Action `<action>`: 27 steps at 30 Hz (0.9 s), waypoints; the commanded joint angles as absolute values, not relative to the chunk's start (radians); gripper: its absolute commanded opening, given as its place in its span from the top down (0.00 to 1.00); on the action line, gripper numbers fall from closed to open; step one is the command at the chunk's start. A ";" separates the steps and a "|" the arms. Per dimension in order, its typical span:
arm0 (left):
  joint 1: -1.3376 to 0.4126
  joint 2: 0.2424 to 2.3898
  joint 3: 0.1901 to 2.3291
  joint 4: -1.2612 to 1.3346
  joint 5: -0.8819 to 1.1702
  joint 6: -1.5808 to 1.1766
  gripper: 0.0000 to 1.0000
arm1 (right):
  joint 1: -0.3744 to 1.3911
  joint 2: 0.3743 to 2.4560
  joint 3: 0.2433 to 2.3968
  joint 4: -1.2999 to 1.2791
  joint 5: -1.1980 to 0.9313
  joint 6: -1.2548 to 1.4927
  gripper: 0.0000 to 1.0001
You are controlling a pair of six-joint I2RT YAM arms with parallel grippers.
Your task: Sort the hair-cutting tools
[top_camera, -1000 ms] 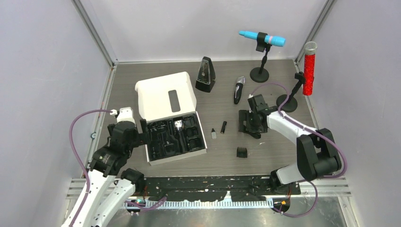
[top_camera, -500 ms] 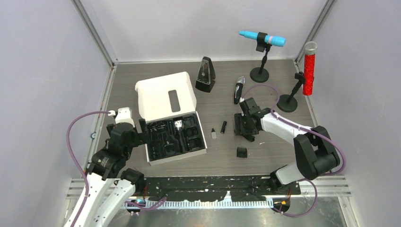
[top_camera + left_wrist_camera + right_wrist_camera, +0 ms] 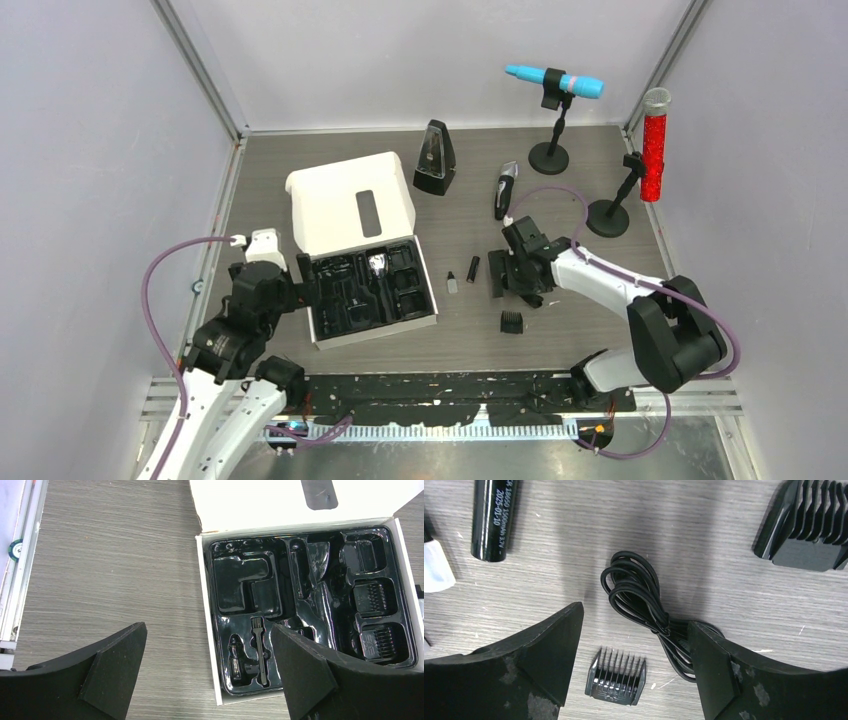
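Note:
The black-and-silver clipper (image 3: 505, 188) lies behind my right gripper (image 3: 508, 275). That gripper hangs open, low over the table, holding nothing. Between its fingers (image 3: 549, 655) lies a small black comb guard (image 3: 615, 682), touching neither. The coiled black cable (image 3: 641, 600) runs under the right finger. A short black cylinder (image 3: 494, 517) (image 3: 473, 267) and a tiny bottle (image 3: 434, 565) (image 3: 452, 283) lie to the left. A larger comb guard (image 3: 809, 527) lies apart. My left gripper (image 3: 207, 647) stands open at the left edge of the box, toward its back half.
The white box lid (image 3: 350, 205) stands open behind the tray (image 3: 345, 300), which holds a brush (image 3: 258, 650) and two comb guards (image 3: 375, 597). The small comb guard (image 3: 512, 322) lies near the front. A black metronome (image 3: 435, 158), blue microphone (image 3: 553, 82) and red microphone (image 3: 655, 150) stand at the back.
My right gripper has moved left and nearer, toward the cylinder, narrowing and then widening again. The left arm has barely shifted.

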State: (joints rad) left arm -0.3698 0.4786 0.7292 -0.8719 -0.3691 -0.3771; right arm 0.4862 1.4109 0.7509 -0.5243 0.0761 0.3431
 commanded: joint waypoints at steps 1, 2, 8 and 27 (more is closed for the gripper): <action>-0.362 0.461 0.723 -0.833 -0.349 -0.362 0.01 | 0.493 1.380 0.728 -0.587 0.116 0.366 0.14; -0.362 0.460 0.723 -0.833 -0.347 -0.362 0.01 | 0.493 1.381 0.736 -0.594 0.128 0.372 0.14; -0.362 0.467 0.730 -0.825 -0.328 -0.368 0.01 | 0.490 1.439 0.768 -0.603 0.228 0.394 0.14; -0.362 0.578 0.792 -0.776 -0.214 -0.333 0.01 | 0.457 1.445 0.901 -0.577 0.187 0.367 0.87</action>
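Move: The cable's middle lies about 2 cm to the right of the open right gripper, level with it fore and aft and a bare 1 cm below. The near comb is some 5 cm back. The battery is 7 cm ahead and 9 cm left, with the oil bottle 5 cm farther left and 3 cm nearer, and the far comb is 8 cm ahead and 9 cm right. From the left hand the cable is some 50 cm right, 5 cm ahead, 17 cm below. Slide the right gripper some 2.5 cm right onto the cable, first easing back slightly and sinking about 1 cm, rolling a little to the right. Shut the fingers across the bundle near its tie and pinch it, then carry forward about 2 cm with a 1 cm rise. Let the empty, open left gripper drift about 3 cm right towards the box. ##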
